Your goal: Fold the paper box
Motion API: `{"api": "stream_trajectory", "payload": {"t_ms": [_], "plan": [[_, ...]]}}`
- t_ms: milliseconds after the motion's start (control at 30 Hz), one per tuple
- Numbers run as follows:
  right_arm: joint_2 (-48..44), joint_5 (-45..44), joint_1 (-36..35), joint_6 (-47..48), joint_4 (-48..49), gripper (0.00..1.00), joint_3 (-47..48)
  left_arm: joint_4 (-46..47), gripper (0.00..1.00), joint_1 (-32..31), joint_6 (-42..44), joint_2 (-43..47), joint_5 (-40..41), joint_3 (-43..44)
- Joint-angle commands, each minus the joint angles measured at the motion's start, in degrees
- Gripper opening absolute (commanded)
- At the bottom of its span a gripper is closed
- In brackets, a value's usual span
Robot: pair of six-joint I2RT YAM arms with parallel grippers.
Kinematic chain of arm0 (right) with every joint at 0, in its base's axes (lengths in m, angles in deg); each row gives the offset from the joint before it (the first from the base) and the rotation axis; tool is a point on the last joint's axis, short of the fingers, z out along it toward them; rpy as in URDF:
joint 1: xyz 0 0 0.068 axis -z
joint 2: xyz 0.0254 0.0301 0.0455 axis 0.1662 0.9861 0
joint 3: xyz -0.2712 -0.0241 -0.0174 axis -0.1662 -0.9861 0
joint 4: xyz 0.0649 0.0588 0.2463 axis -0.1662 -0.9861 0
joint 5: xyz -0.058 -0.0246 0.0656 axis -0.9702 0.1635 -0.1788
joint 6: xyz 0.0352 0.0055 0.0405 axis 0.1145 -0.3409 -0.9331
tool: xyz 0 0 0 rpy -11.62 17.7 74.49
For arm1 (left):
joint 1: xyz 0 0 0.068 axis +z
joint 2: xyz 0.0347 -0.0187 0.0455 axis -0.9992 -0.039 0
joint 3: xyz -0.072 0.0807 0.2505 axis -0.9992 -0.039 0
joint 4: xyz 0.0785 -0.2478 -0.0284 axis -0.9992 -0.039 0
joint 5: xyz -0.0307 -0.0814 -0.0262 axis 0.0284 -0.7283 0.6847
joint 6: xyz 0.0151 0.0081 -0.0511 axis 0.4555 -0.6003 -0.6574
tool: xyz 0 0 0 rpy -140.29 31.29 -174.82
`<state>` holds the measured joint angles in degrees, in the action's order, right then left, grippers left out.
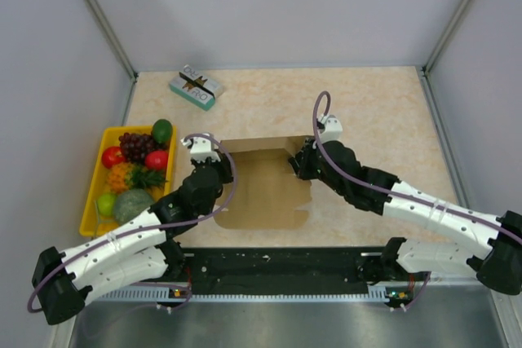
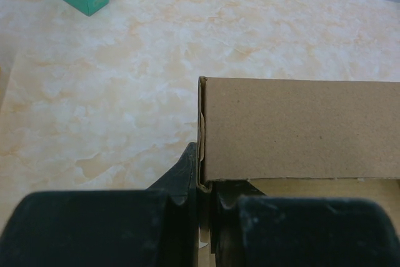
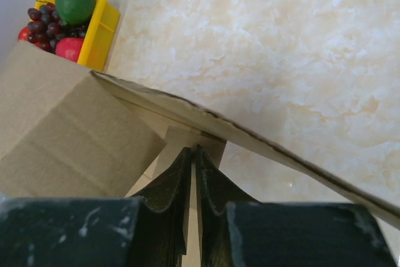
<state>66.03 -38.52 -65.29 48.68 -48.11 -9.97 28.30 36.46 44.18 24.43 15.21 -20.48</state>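
The paper box [image 1: 265,193] is a brown cardboard sheet lying in the middle of the table, with its far flaps raised. My left gripper [image 1: 217,152] is at its far left corner. In the left wrist view this gripper [image 2: 205,178] is shut on the edge of an upright cardboard wall [image 2: 300,129]. My right gripper [image 1: 294,164] is at the far right corner. In the right wrist view it [image 3: 193,152] is shut on a small cardboard tab [image 3: 209,142] beneath a raised flap [image 3: 56,136].
A yellow tray [image 1: 91,201] of fruit stands left of the box, close to my left arm; its corner [image 3: 103,29] shows in the right wrist view. A teal-and-white printed box [image 1: 196,87] lies at the back left. Grey walls enclose the table.
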Motion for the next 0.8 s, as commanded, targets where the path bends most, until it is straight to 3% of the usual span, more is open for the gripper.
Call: {"api": "stream_trajectory", "payload": {"t_ms": [0, 267, 367, 400, 467, 533, 767], "plan": [[-1.17, -1.24, -0.7, -1.29, 2.93, 0.06, -3.06, 3.36, 0.0, -0.19, -4.08, 3.2, -1.77, 0.42], [-5.74, 2.36, -0.44, -3.05, 1.63, 0.08, -3.95, 4.33, 0.0, -0.11, -5.49, 3.65, -2.47, -0.37], [-8.72, 5.07, 0.35, -1.3, -3.55, 0.15, -0.8, 3.98, 0.0, -0.11, -4.53, 2.95, -2.39, -0.11], [-9.52, 6.31, 0.44, -0.08, -4.96, 0.23, 0.0, 3.71, 0.0, -0.11, -4.27, 2.43, -1.95, 0.15], [-12.14, 11.21, 1.14, 5.89, -10.23, 0.29, 2.37, 2.84, 0.0, -0.11, -2.69, 2.07, -1.6, 0.33], [-14.78, 13.78, 1.41, 13.33, -15.83, 0.41, 3.44, 2.22, 0.0, -0.11, -0.76, 1.8, -1.25, 0.68], [-24.81, 16.0, 5.96, 23.66, -29.57, 0.6, 11.34, -5.85, 0.0, 0.07, 0.76, 0.66, -1.95, 4.36]]}}
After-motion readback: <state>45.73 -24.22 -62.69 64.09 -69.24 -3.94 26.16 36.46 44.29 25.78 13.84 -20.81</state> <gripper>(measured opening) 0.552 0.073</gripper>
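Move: The box's right-hand flap lies just beside the right hand's closed tips, its middle some 3 cm to their right, 2 cm ahead and about level. The folded wall's middle is about 9 cm left and 3 cm ahead of those tips; the flat floor panel's, roughly 8 cm left, 8 cm back and 6 cm below. From the left hand, pinching the wall's left end, the flap is about 18 cm right and 2 cm ahead. Into the corner between the folded wall and the right-hand flap the right hand dips its shut fingertips about 1.5 cm farther, seeming to press down there. It then draws off, up some 8 cm while going back and right, away from the flap, the fingers spreading to about half open and the wrist swinging roughly 15 degrees counter-clockwise. The left hand keeps its pinch on the wall's left end, nearly still. ##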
